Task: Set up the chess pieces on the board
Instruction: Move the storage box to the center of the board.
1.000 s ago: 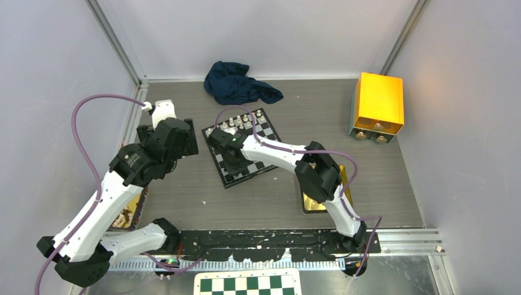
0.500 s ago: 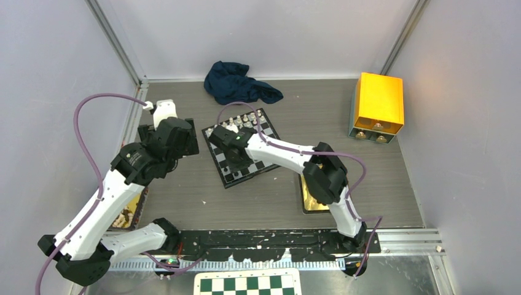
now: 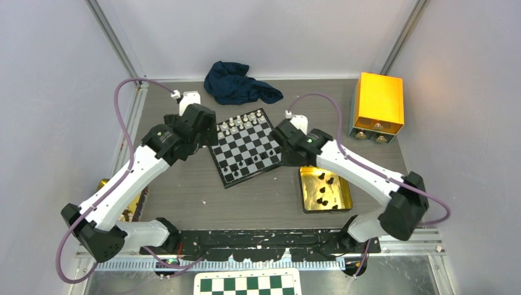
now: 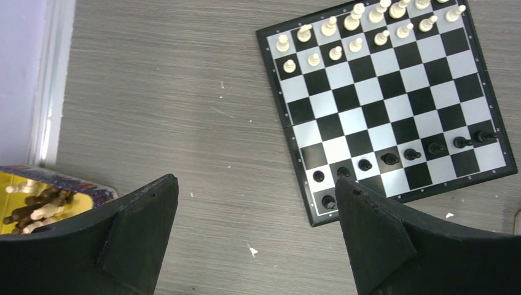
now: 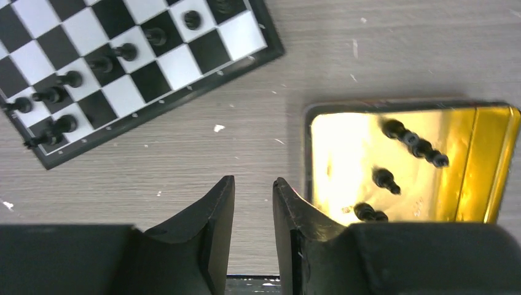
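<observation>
The board (image 3: 246, 147) lies mid-table, turned a little. Several silvery-white chess pieces (image 4: 344, 37) fill its far two rows; several black chess pieces (image 4: 411, 153) stand along its near rows. My left gripper (image 4: 255, 190) hangs wide open over bare table just left of the board's near corner, nothing between its fingers (image 4: 153, 209). My right gripper (image 5: 253, 181) is open by a narrow gap with nothing in it, over the table between the board (image 5: 123, 61) and a gold tin (image 5: 473, 160). Several black pieces (image 5: 387, 179) lie in that tin.
A second tin (image 4: 86, 192) with mixed pieces sits left of the left gripper, mostly under the arm. A dark blue cloth (image 3: 239, 83) lies behind the board, a yellow box (image 3: 378, 104) at the far right. A green-and-white board (image 3: 249, 284) lies beyond the near rail.
My right arm has swung off the board to the right, toward the gold tin, and its jaws have parted. My left arm has moved forward, up beside the board's left edge.
</observation>
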`<state>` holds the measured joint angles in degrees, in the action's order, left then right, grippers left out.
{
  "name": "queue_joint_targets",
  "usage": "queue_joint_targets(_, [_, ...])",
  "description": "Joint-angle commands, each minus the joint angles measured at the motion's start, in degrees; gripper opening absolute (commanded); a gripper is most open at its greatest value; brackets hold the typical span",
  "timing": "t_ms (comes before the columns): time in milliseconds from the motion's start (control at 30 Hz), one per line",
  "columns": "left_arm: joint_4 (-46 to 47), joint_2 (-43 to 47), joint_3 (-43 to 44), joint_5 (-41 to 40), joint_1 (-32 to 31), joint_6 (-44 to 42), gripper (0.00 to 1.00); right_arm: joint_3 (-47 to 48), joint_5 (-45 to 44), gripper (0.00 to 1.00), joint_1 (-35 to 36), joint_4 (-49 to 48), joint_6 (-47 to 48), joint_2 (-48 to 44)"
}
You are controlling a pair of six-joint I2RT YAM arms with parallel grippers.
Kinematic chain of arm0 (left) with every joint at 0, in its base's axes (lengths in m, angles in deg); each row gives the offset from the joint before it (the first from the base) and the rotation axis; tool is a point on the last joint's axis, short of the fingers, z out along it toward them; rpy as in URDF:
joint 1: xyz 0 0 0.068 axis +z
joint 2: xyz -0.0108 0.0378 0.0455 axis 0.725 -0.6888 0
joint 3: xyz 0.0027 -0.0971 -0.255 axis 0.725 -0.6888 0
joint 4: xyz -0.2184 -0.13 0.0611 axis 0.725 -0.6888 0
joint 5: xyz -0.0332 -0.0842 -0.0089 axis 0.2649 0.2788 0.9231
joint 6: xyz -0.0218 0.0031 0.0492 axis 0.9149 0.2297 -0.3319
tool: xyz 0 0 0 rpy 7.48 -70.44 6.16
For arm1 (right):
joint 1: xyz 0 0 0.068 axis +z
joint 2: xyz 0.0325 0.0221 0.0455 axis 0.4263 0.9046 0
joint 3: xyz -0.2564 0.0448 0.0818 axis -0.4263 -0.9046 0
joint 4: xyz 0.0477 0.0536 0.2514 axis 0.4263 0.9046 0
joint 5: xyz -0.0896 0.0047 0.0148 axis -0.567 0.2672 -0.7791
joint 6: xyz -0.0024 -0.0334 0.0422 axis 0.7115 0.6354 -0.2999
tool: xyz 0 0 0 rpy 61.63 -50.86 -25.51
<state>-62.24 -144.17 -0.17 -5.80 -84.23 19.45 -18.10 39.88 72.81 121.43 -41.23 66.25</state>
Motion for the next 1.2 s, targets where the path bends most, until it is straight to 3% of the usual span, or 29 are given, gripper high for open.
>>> queue_joint_targets(0, [4.9,-2.5,3.2,2.4,-0.2,-0.5,1.00,-6.4,-3.8,0.36,-2.2,1.0,-6.0,-8.3])
queue_joint_targets(200, [6.1,-5.3,4.1,3.4,-1.5,-0.2,0.99,-12.7,-3.7,0.36,-7.2,-0.7,-7.3,-11.7])
queue_joint_targets(500, [5.5,-5.4,4.2,2.9,-2.1,-0.1,0.99,-15.9,-0.4,0.36,-11.4,-5.9,-6.2,-9.3])
queue_joint_targets(1167, [5.7,-6.4,4.6,1.4,-2.0,-2.9,0.99,-13.7,2.8,0.37,-14.7,-14.0,-4.3,1.4])
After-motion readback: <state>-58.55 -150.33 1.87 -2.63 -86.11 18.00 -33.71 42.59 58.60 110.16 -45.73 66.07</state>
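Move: The storage box, the open gold tray, has its middle about 13 cm to the right hand's right, 4 cm nearer the base and some 11 cm below; its far left corner is only about 5 cm right and 3 cm ahead. Black pieces in its far left part stand about 11 cm right, level with the hand. The chessboard's middle is roughly 11 cm left and 9 cm ahead. From the left hand the storage box lies about 38 cm right and 5 cm back, 23 cm lower. Right and slightly back, sinking as it goes, the right hand swings about 8 cm off the board's side to the storage box. It then eases forward some 4 cm while still sinking, to 7 cm lower overall, with the wrist turned about 15 degrees clockwise and the fingers kept a little open at the box's far left corner; touch can't be made out. The left hand, wide open, drifts 4 cm right and a little forward, then halts. ##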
